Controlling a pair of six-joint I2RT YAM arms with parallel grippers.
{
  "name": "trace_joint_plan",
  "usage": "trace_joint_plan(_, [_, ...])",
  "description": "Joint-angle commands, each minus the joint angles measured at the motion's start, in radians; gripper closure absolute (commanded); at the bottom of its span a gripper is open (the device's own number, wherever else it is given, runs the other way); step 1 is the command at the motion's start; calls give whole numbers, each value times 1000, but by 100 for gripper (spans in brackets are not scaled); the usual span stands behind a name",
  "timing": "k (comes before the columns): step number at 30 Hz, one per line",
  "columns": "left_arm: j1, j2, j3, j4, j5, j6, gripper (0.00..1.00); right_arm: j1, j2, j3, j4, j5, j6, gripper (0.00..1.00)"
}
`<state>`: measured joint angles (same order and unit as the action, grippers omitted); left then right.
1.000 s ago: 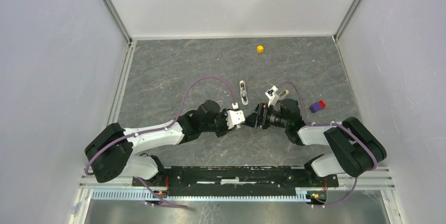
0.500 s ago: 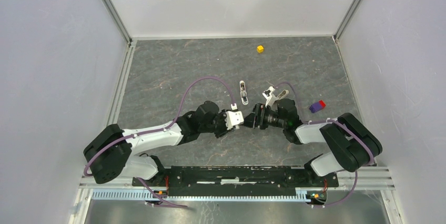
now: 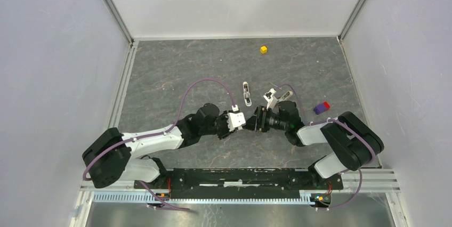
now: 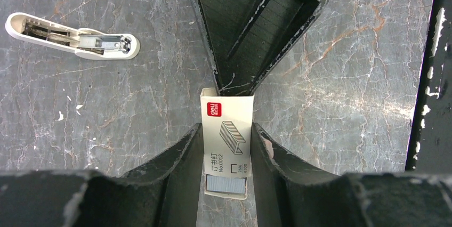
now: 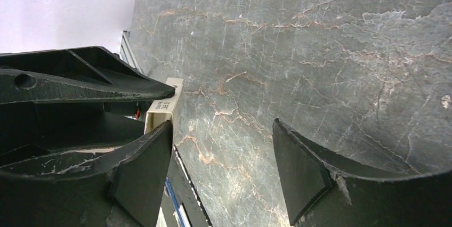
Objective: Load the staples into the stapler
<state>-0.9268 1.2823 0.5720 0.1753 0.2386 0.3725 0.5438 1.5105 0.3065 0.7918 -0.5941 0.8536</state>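
Note:
My left gripper [image 4: 226,131] is shut on a pale card staples box [image 4: 226,123] with a red label, gripping it by its long sides. The staples [image 4: 226,183] show as a silvery-grey block in a pale tray that sticks out of the box's near end. My right gripper [image 5: 223,131] is open and faces the left one. One of its fingers [image 4: 250,24] meets the box's far end, and nothing lies between its jaws. The white stapler [image 4: 72,36] [image 3: 246,92] lies opened on the table, apart from both grippers.
A small yellow cube [image 3: 263,49] sits near the back wall. A red-and-blue block [image 3: 321,107] lies right of the right arm. Pale walls close in the grey marbled table [image 3: 176,67] on three sides.
The right arm has crept left toward the left gripper and its jaws have narrowed slightly. The left gripper still holds the box in nearly the same place.

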Motion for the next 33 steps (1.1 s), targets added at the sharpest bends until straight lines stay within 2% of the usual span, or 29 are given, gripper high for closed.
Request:
trace_joint_plan(1, [0, -34, -4, 130, 7, 1, 56, 17, 12, 27, 42, -8, 10, 26])
trace_joint_plan(8, [0, -26, -13, 127, 0, 13, 56, 19, 18, 36, 51, -27, 11, 28])
trace_joint_plan(19, [0, 45, 83, -111, -51, 42, 57, -46, -104, 65, -158, 22, -116, 36])
trace_joint_plan(27, [0, 63, 87, -92, -48, 32, 57, -42, -110, 28, 14, -59, -8, 58])
trace_joint_plan(33, [-1, 69, 97, -92, -44, 34, 57, -6, -107, 38, 34, -62, 19, 61])
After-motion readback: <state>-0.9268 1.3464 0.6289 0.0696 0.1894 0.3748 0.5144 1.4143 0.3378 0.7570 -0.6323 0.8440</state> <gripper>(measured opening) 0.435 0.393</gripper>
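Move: The left fingers hold the cream staple box right at their pads, its open end facing the right hand. From the right hand the box lies about 6 cm to the left, 3 cm higher and perhaps 1 cm back, with one fingertip of the open right gripper at that open end. The open stapler lies on the table, roughly 12 cm ahead of the right hand, 4 cm to its left and 6 cm lower; from the left hand it is about 13 cm ahead, 2 cm right and 9 cm down. Up by about 3.5 cm goes the right hand, after a brief near-stillness and a small jog forward and right that brings its fingertip clear of the box's open end; as it rises it eases back left, and its fingers close from wide to roughly half that gap, lining up with the opening. The left hand keeps its grip, sinking about 2 cm and tilting slightly. ##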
